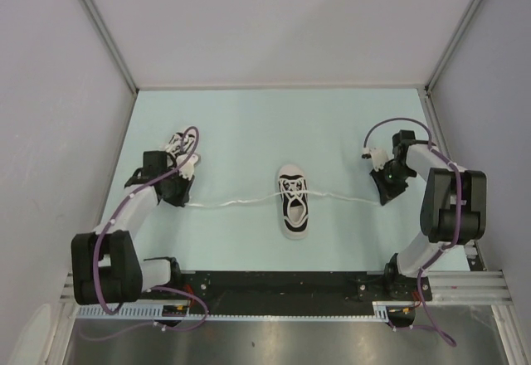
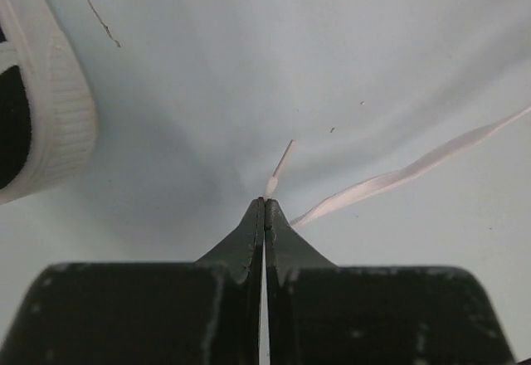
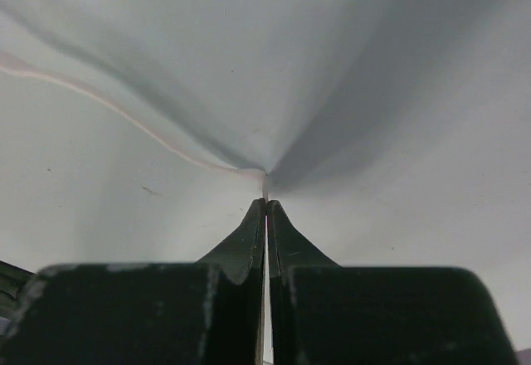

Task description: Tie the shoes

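One black shoe (image 1: pixel 294 205) with a white toe cap lies mid-table, toe toward the back. Its white laces (image 1: pixel 236 203) are stretched out flat to either side. My left gripper (image 1: pixel 186 201) is shut on the end of the left lace (image 2: pixel 398 174), and the lace tip (image 2: pixel 282 162) pokes out past the fingertips. My right gripper (image 1: pixel 384 194) is shut on the end of the right lace (image 3: pixel 124 116), which trails off to the left over the table. The second shoe (image 1: pixel 180 143) lies at the back left, partly hidden by my left wrist; its white sole (image 2: pixel 54 108) shows in the left wrist view.
The pale blue table (image 1: pixel 249 124) is enclosed by grey walls with metal posts (image 1: pixel 104 29) at the back corners. A black rail (image 1: pixel 282 286) carrying both arm bases runs along the near edge. Purple cables (image 1: pixel 192 137) loop off each wrist.
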Controlling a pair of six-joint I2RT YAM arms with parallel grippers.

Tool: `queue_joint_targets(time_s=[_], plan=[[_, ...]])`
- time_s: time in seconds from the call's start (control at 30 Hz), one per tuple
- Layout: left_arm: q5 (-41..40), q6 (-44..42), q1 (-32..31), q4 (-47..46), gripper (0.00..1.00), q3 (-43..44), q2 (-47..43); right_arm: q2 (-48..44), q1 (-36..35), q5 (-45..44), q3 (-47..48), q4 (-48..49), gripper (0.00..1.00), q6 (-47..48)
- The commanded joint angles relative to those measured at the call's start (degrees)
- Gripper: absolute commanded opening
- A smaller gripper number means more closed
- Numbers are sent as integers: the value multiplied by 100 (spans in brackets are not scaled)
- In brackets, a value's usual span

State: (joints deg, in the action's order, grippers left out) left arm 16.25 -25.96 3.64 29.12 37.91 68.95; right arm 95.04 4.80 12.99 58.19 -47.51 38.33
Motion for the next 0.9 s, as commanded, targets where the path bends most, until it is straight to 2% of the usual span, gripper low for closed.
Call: queue_joint_targets(time_s=[0.0,0.07,0.1,0.13,0.17,0.2,0.23,0.37,0.47,0.53,0.57,0.63,0.67,0.7,0.77,0.87], plan=[[-131,-313,-74,-320,1,23,434,198,-110,-87,104,-4,0,-80],[218,-444,-74,-110,12,120,497,112,-172,140,148,-231,27,-53],[334,-480,-83,-57,28,155,366,32,-172,246,174,-302,39,-36],[465,-489,-83,75,37,277,243,-73,-172,326,253,-364,53,-36],[658,-542,-83,145,47,357,103,-170,-146,509,306,-539,59,-1],[738,-586,-83,224,64,453,-177,-466,-128,581,367,-601,63,8],[817,-664,-74,304,72,672,-302,-609,-93,651,412,-637,69,8],[1424,-1541,-83,1015,100,1305,-742,-1338,100,1300,815,-831,77,26],[1644,-1667,-223,1103,100,1789,-760,-1901,223,1879,1018,-542,82,-210],[2064,-1703,-311,1166,100,2227,-541,-2304,197,2232,1054,-331,97,-343],[2240,-1554,-320,1174,100,2360,-453,-2445,171,2477,1054,1,100,-718],[2896,-1745,-320,1393,100,2782,-207,-2578,-22,2419,1036,354,100,-1141],[2962,-2007,-511,1499,100,2914,-84,-2596,-75,2697,1080,400,100,-1030],[2902,-2167,-853,1787,100,3054,195,-2596,-136,2821,1089,357,100,-655],[2463,-2379,-1276,1755,100,3214,426,-2422,-452,2692,1106,444,100,-694],[2252,-2764,-1865,1245,100,2696,549,-1975,-699,2664,1106,199,100,-695]])
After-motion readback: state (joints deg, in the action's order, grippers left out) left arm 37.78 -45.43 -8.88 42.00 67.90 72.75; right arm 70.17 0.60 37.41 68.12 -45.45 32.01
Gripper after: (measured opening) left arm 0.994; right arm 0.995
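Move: Beneath each shut gripper, holding a lace end of the middle shoe, the table lies about 4 cm below the left hand and 2 cm below the right. That shoe's middle is some 37 cm to the left hand's right and 31 cm to the right hand's left, about 1 cm ahead and roughly at hand height for both. The other shoe stands 17 cm ahead of the left hand and 4 cm to its left. Letting go of both lace ends low over the table, the left hand first dips about 2 cm while the right hardly sinks. With fingers wide open both then climb nearly 20 cm, drifting a little forward and swinging inwards towards the middle shoe, left hand rightward, right hand leftward, by about 10 cm. The wrists tip the fingers up and forward, and the left also turns clockwise. ##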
